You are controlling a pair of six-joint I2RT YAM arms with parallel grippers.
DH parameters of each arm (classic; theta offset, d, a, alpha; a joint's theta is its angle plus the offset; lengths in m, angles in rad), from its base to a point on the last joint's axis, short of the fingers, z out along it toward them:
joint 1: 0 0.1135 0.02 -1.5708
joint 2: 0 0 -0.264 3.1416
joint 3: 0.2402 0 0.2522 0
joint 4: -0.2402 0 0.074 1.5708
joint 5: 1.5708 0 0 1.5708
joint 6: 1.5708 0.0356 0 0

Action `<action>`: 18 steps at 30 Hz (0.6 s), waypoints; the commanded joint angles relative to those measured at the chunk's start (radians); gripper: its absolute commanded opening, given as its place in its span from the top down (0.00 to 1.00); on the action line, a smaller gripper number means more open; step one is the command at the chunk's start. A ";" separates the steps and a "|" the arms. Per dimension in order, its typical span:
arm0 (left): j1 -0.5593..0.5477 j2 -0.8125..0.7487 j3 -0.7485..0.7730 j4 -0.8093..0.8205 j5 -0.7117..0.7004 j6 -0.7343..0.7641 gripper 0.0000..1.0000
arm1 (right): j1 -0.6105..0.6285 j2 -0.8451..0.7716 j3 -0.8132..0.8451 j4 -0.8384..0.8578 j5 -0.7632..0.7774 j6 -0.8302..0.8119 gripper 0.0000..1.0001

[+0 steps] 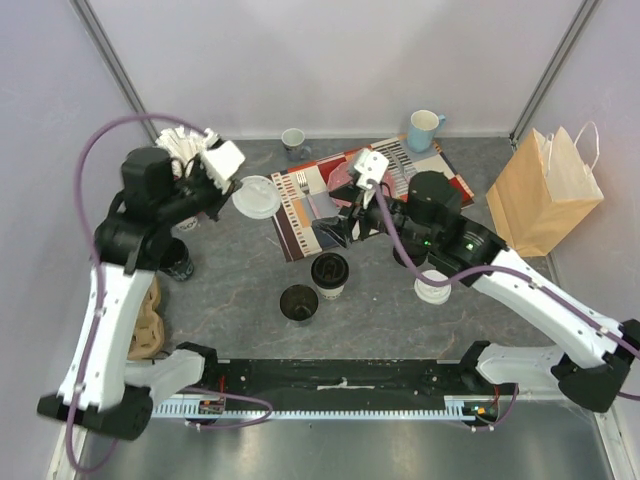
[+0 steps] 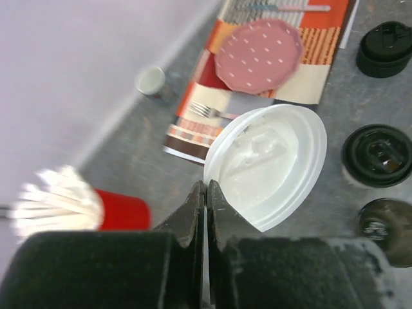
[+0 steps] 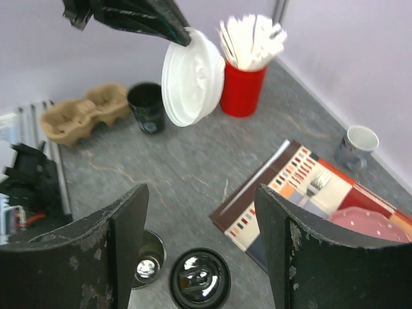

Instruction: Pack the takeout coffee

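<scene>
The cream-white cup with a black sip lid (image 1: 330, 272) stands mid-table, and an open black cup (image 1: 298, 302) stands just left of it with no lid on. My left gripper (image 1: 237, 184) is raised at the back left, shut on the rim of a round white plastic lid (image 2: 270, 164). The lid hangs tilted above the table (image 3: 192, 76). My right gripper (image 3: 203, 193) hovers open and empty above the two cups, with the black lid (image 3: 199, 280) and the open black cup (image 3: 147, 264) showing between its fingers.
A red cup of white stirrers (image 1: 190, 148) and a second black cup (image 1: 178, 262) stand left, beside a cardboard cup carrier (image 1: 145, 318). A placemat (image 1: 300, 215) with fork and pink plate lies behind. A blue mug (image 1: 433, 287) and a paper bag (image 1: 545, 190) are to the right, a grey mug is at the back, left of centre, and stacked white cups are at the left.
</scene>
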 commanded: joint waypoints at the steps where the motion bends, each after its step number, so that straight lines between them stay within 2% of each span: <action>1: -0.007 -0.191 -0.060 0.054 0.017 0.413 0.98 | 0.001 -0.073 0.061 0.043 -0.100 0.101 0.26; 3: -0.013 -0.321 -0.156 0.112 0.045 0.515 0.98 | 0.001 -0.072 0.078 0.008 -0.162 0.104 0.26; 4: -0.015 -0.375 -0.207 0.173 0.065 0.662 0.98 | 0.001 -0.067 0.103 -0.006 -0.185 0.103 0.26; 6: -0.015 -0.501 -0.406 0.256 0.127 0.852 0.98 | 0.001 -0.041 0.132 -0.054 -0.257 0.095 0.25; 7: -0.015 -0.626 -0.486 0.301 0.149 1.058 0.98 | 0.002 -0.020 0.158 -0.070 -0.282 0.086 0.26; 8: -0.013 -0.700 -0.566 0.436 0.199 1.145 0.98 | 0.002 -0.010 0.166 -0.083 -0.314 0.054 0.26; 9: -0.015 -0.757 -0.712 0.506 0.233 1.208 0.98 | 0.007 -0.003 0.169 -0.092 -0.365 0.039 0.27; 11: -0.013 -0.871 -0.807 0.650 0.346 1.290 0.98 | 0.019 0.007 0.169 -0.092 -0.412 -0.024 0.27; 14: -0.015 -0.920 -0.874 0.712 0.440 1.352 0.98 | 0.074 0.043 0.202 -0.133 -0.462 -0.136 0.28; 16: -0.013 -0.941 -0.916 0.783 0.464 1.407 0.98 | 0.145 0.113 0.283 -0.260 -0.434 -0.223 0.29; 18: -0.013 -0.966 -0.948 0.826 0.488 1.438 0.98 | 0.223 0.161 0.368 -0.397 -0.332 -0.346 0.29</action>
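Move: The left hand already pinches the white lid by its edge. The right hand's open fingers are some 16 cm to its right and 5 cm nearer the base, level with it. From the right hand, the lid is about 12 cm left and 6 cm ahead at nearly its own height. About 30 cm beneath, the open dark cup lies 4 cm back and 7 cm left of the right hand, and the lidded cup lies almost straight under it, 1 cm left. Back towards its base the left hand draws the lid about 13 cm, arcing up some 5 cm and down again, while the wrist rolls roughly 90 degrees and the fingers, still pinching the edge, swing to point right. The right hand follows back and somewhat left, rising then sinking, and turns nearly 30 degrees counter-clockwise so its wide-open fingers close in on the lid without reaching it. ##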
